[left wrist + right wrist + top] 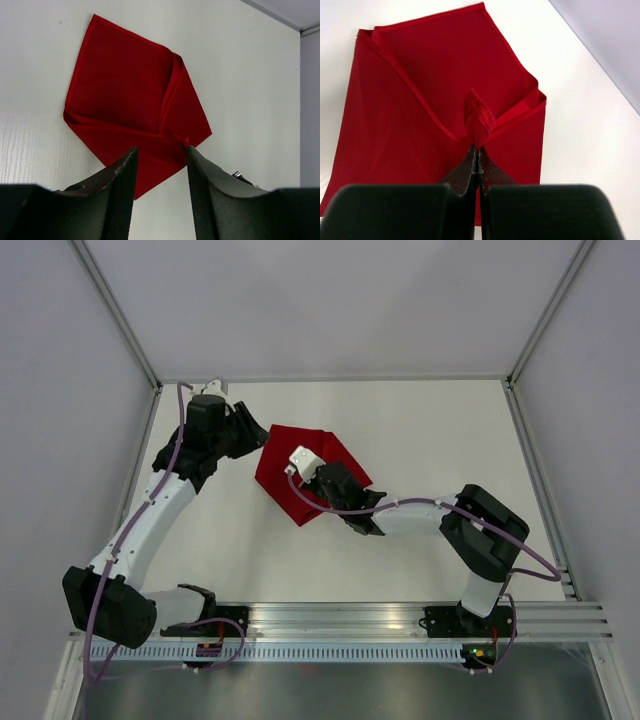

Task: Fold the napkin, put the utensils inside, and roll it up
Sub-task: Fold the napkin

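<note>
The red napkin [300, 462] lies on the white table, partly folded, with two flaps folded in over the rest. My right gripper [478, 150] is shut on a small raised corner of the napkin [479, 116], which stands up between its fingertips. Seen from above, that gripper [298, 478] sits over the napkin's middle. My left gripper [160, 149] is partly open, its fingers apart and holding nothing, just off the napkin's edge. In the top view it [256, 436] is by the cloth's left corner. The utensils are out of view.
The white table [430, 430] is bounded by grey enclosure walls with metal frame posts [120, 315]. An aluminium rail [340, 625] carrying both arm bases runs along the near edge. The right arm's elbow [490, 530] is bent out to the right.
</note>
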Available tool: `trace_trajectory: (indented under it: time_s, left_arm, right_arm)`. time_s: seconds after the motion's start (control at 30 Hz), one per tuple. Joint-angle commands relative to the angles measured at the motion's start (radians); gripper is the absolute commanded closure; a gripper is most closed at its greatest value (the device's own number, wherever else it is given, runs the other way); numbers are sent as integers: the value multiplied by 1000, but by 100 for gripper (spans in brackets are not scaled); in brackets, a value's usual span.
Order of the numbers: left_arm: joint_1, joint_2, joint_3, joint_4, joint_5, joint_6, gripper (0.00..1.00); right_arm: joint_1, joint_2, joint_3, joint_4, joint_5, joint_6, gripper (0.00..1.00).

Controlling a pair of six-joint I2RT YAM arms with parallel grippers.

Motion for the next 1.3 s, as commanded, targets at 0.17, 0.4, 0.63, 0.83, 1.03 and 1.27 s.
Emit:
trace_trajectory:
  time_s: [0.17,0.4,0.63,0.83,1.03,1.27]
  left_arm:
    - [-3,40,-33,64,84,45,50]
    - [-6,87,-66,102,132,45,51]
    - [-7,106,-105,136,144,43,51]
    - [-16,123,-122,151,150,46,50]
    - [-33,147,-135,169,147,50,49]
    - [-47,179,-144,189,147,56,46]
  right_arm:
    - [-57,-37,-13,-34,-25,63,99]
    - [-103,0,4,-97,-55,115,100]
    - [-161,44,27,-168,-115,201,99]
    - [-207,75,45,-218,-147,262,99]
    - [-247,75,65,-266,-186,294,87]
    - [-261,59,93,-307,-198,316,65]
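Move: The right hand has the napkin's folded-over corner pinched in its shut fingers. Its landing spot, by the napkin's lower right edge, lies about 8 cm to the right, 3 cm ahead and 10 cm below. From this hand, the right corner is some 13 cm right and 4 cm ahead, the far fold corner about 16 cm ahead and 3 cm right, and the bottom point 8 cm back and 2 cm left. From the left hand, the landing spot is roughly 17 cm right, 3 cm ahead and 24 cm down. Carrying the pinched corner across the napkin, the right hand travels about 8 cm right and slightly forward while sinking some 8 cm, steeply late on, its fingers tipping down and turning clockwise. Down by the lower right edge, they open about a third and loosen the pinch. The half-open left hand sinks some 9 cm towards the napkin, drifting right. ##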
